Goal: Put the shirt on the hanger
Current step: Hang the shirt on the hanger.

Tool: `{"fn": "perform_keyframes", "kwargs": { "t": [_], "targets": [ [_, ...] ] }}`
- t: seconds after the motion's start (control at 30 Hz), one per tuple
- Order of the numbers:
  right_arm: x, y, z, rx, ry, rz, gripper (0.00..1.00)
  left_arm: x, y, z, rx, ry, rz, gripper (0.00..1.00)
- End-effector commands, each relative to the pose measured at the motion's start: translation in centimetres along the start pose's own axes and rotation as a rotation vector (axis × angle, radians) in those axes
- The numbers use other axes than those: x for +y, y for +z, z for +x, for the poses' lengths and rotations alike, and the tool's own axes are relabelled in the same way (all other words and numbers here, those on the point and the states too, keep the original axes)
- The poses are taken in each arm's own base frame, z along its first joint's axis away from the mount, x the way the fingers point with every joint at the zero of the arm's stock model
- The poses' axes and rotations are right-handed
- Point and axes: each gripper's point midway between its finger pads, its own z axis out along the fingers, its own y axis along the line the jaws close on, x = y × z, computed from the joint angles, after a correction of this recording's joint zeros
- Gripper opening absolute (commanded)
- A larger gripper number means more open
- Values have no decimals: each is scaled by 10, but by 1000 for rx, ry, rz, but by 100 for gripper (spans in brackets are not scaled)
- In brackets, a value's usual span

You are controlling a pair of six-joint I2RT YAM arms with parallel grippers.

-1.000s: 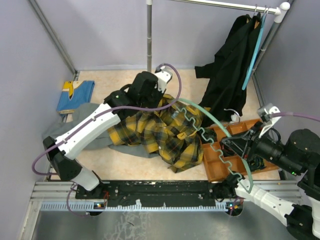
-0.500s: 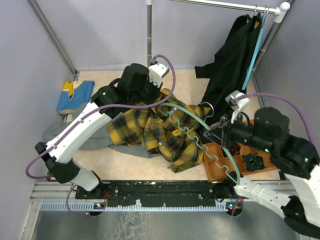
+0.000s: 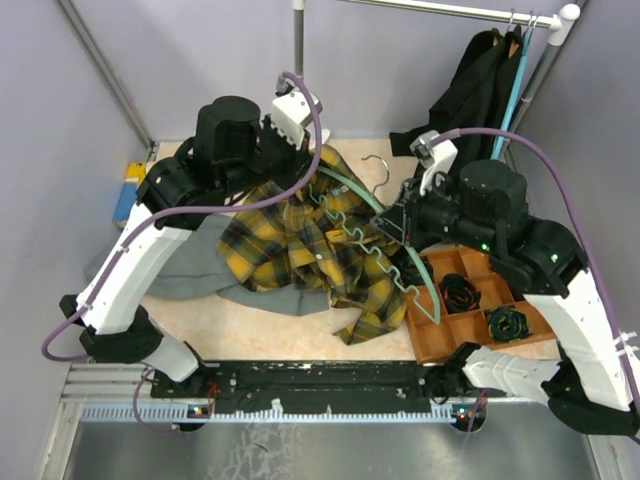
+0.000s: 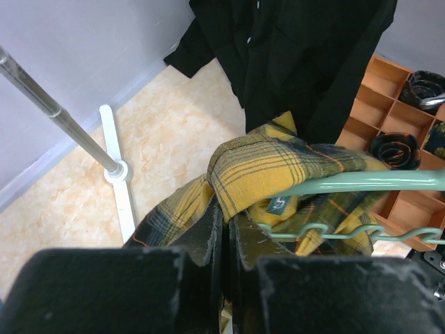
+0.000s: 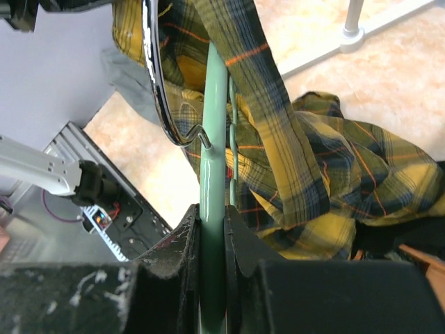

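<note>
The shirt (image 3: 290, 250) is yellow and black plaid, half lifted off the floor, its lower part still heaped. My left gripper (image 3: 312, 172) is shut on a fold near the collar (image 4: 240, 177), fingertips (image 4: 217, 221) pinching the cloth. The hanger (image 3: 375, 255), pale teal with a wavy lower bar and a thin metal hook (image 3: 378, 163), slants across the shirt; one end lies inside the fabric by the left gripper. My right gripper (image 3: 397, 225) is shut on the hanger's smooth upper arm (image 5: 213, 139), plaid cloth (image 5: 313, 160) draped beside it.
A black garment (image 3: 455, 130) hangs on a smooth teal hanger (image 3: 507, 100) from the rail at back right. An orange compartment tray (image 3: 470, 262) with black coils lies under the right arm. Grey cloth (image 3: 190, 275) lies left. The rack pole (image 3: 298, 60) stands behind.
The left arm rose and moved slightly back. The right arm moved back-left from above the tray at about the same height, carrying the hanger. The shirt's collar was lifted higher and the hanger's far end now sits inside it.
</note>
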Motion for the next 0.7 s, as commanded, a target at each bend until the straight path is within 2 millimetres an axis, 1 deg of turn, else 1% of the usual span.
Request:
{"fn": "perform_keyframes", "kwargs": {
  "t": [0.0, 0.1, 0.23, 0.33, 0.4, 0.53, 0.57, 0.63, 0.67],
  "targets": [
    [22, 7, -47, -150, -37, -98, 0, -11, -1, -7, -3, 42, 49, 0],
    [29, 5, -60, -177, -50, -120, 0, -13, 1, -5, 4, 47, 52, 1],
    [38, -17, -91, -291, -62, -140, 0, -13, 1, -3, 13, 58, 45, 2],
    [43, -34, -113, -364, -62, -139, 0, -10, -1, -12, -10, 62, 25, 3],
    [43, -45, -128, -407, -71, -121, 0, -5, -7, -29, -60, 61, 4, 3],
    [47, -62, -160, -493, -79, -101, 0, -2, -26, -78, -225, 53, -5, 4],
    [49, -66, -167, -513, -78, -104, 0, -1, -29, -87, -264, 49, -7, 4],
    [50, -68, -174, -533, -74, -105, 0, -1, -34, -98, -313, 39, -7, 4],
    [49, -63, -170, -520, -68, -101, 0, -1, -35, -101, -331, 31, -5, 3]
  ]
}}
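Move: The left hand holds the plaid shirt by its collar and shoulder; the middle of the green hanger lies about 10 cm back, 15 cm right and slightly lower. The right hand grips that hanger near its middle, so the pinched shoulder is some 10 cm ahead, 15 cm left and 3 cm higher. From the right hand, the black shirt hangs roughly 30 cm ahead and 17 cm right, and the tray sits about 5 cm ahead, 22 cm right, 38 cm down. Both grips hold, left fingers on the plaid shoulder and right fingers on the hanger, whose far end stays inside the collar. The right hand nudges a couple of centimetres left and forward towards the left hand, eases back, and climbs, about 13 cm up in all. The left hand, nearly still at first, then rises some 7 cm; both hands' fingers tip upward, 10 to 20 degrees. ##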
